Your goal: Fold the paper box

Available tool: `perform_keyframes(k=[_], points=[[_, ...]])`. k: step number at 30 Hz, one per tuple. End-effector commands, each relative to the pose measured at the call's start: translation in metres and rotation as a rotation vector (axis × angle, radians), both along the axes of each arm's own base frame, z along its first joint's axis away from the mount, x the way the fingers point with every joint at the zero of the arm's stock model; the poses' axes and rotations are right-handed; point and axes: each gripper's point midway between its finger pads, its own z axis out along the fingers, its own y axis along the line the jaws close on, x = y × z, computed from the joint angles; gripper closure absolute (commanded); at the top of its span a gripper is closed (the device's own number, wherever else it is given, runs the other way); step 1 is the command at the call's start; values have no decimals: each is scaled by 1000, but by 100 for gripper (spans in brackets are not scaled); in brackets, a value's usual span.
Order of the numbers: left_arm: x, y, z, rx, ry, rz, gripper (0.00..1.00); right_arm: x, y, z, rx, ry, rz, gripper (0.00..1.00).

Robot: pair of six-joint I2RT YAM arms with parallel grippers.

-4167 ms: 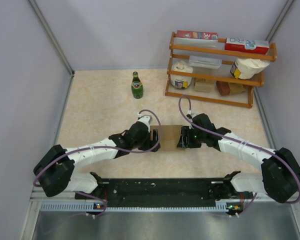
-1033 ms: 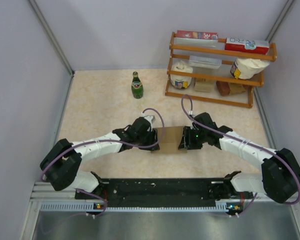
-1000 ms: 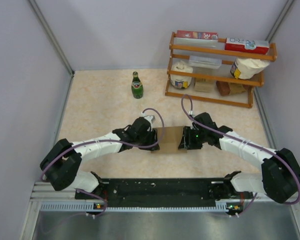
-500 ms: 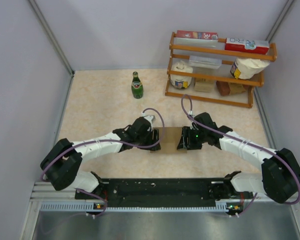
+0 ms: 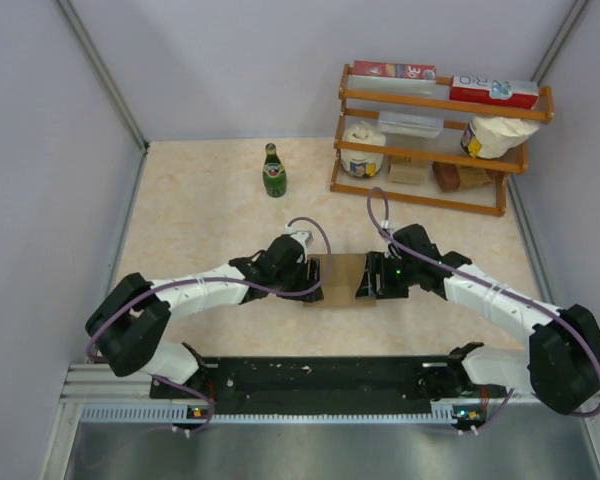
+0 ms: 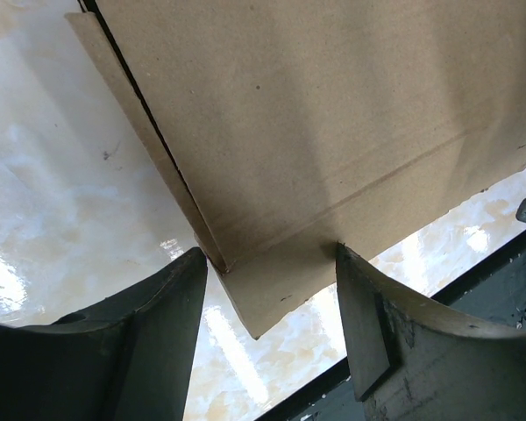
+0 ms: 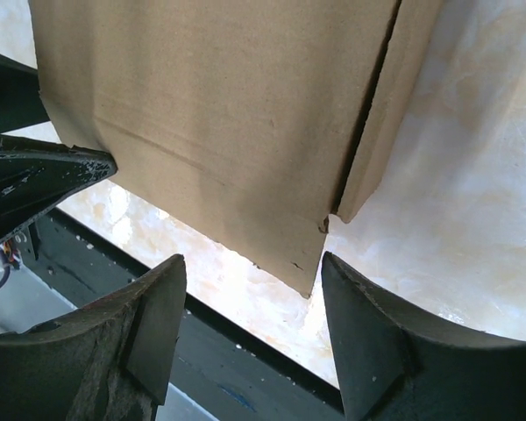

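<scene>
The paper box (image 5: 342, 279) is a flat piece of plain brown cardboard lying on the table between my two grippers. My left gripper (image 5: 311, 280) is at its left end and my right gripper (image 5: 368, 281) at its right end. In the left wrist view the paper box (image 6: 316, 132) fills the top, and one corner flap pokes between the spread jaws of the left gripper (image 6: 271, 250). In the right wrist view a corner of the paper box (image 7: 219, 105) hangs between the wide jaws of the right gripper (image 7: 252, 263), touching neither finger. Both grippers are open.
A green glass bottle (image 5: 273, 171) stands behind the box to the left. A wooden rack (image 5: 435, 195) at the back right holds printed cartons, bags and jars. The black base rail (image 5: 320, 376) runs along the near table edge, close under both grippers.
The right gripper's jaws have spread wider and the left gripper's have closed somewhat at the box's ends over the last second. The box stays flat where it was, and the arms have barely shifted.
</scene>
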Motion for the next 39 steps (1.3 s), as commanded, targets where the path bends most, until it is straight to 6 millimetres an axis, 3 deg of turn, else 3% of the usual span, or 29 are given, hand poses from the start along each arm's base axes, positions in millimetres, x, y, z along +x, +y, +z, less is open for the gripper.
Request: perform_keyframes(k=[1, 5, 15, 23, 32, 39], points=[[13, -10, 8, -20, -43, 11, 36, 15, -1, 17, 4, -70, -1, 37], [14, -9, 4, -5, -43, 11, 36, 19, -9, 12, -37, -78, -21, 37], [17, -11, -1, -1, -54, -4, 35, 40, -18, 24, -55, -137, -58, 36], [20, -11, 4, 0, -74, -15, 34, 68, -12, 34, -34, -183, -61, 36], [20, -10, 7, 5, -81, -20, 34, 101, -6, 22, -45, -189, -70, 38], [18, -11, 13, -9, -86, -24, 34, 103, -6, 9, -62, -154, -83, 42]])
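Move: The closed paper box lies between the grippers. Its middle is about 6 cm ahead of the right hand and 6 cm to its left, some 4 cm lower; its right side flap runs forward from that hand's fingertips, centred about 6 cm ahead, 2 cm to the right and 3 cm below. From the left hand, near the box's near left corner, the middle is roughly 5 cm ahead, 6 cm right and 2 cm below. Ease the right gripper about 2 cm to its right and slightly down off the near right corner, then lift it a little and carry it some 8 cm forward along the right side flap. Sink about 2 cm there, fingers astride the lid's right edge, one tip on the lid and one against the flap. Keep the left gripper at the near left corner, nudging forward about 1 cm. ##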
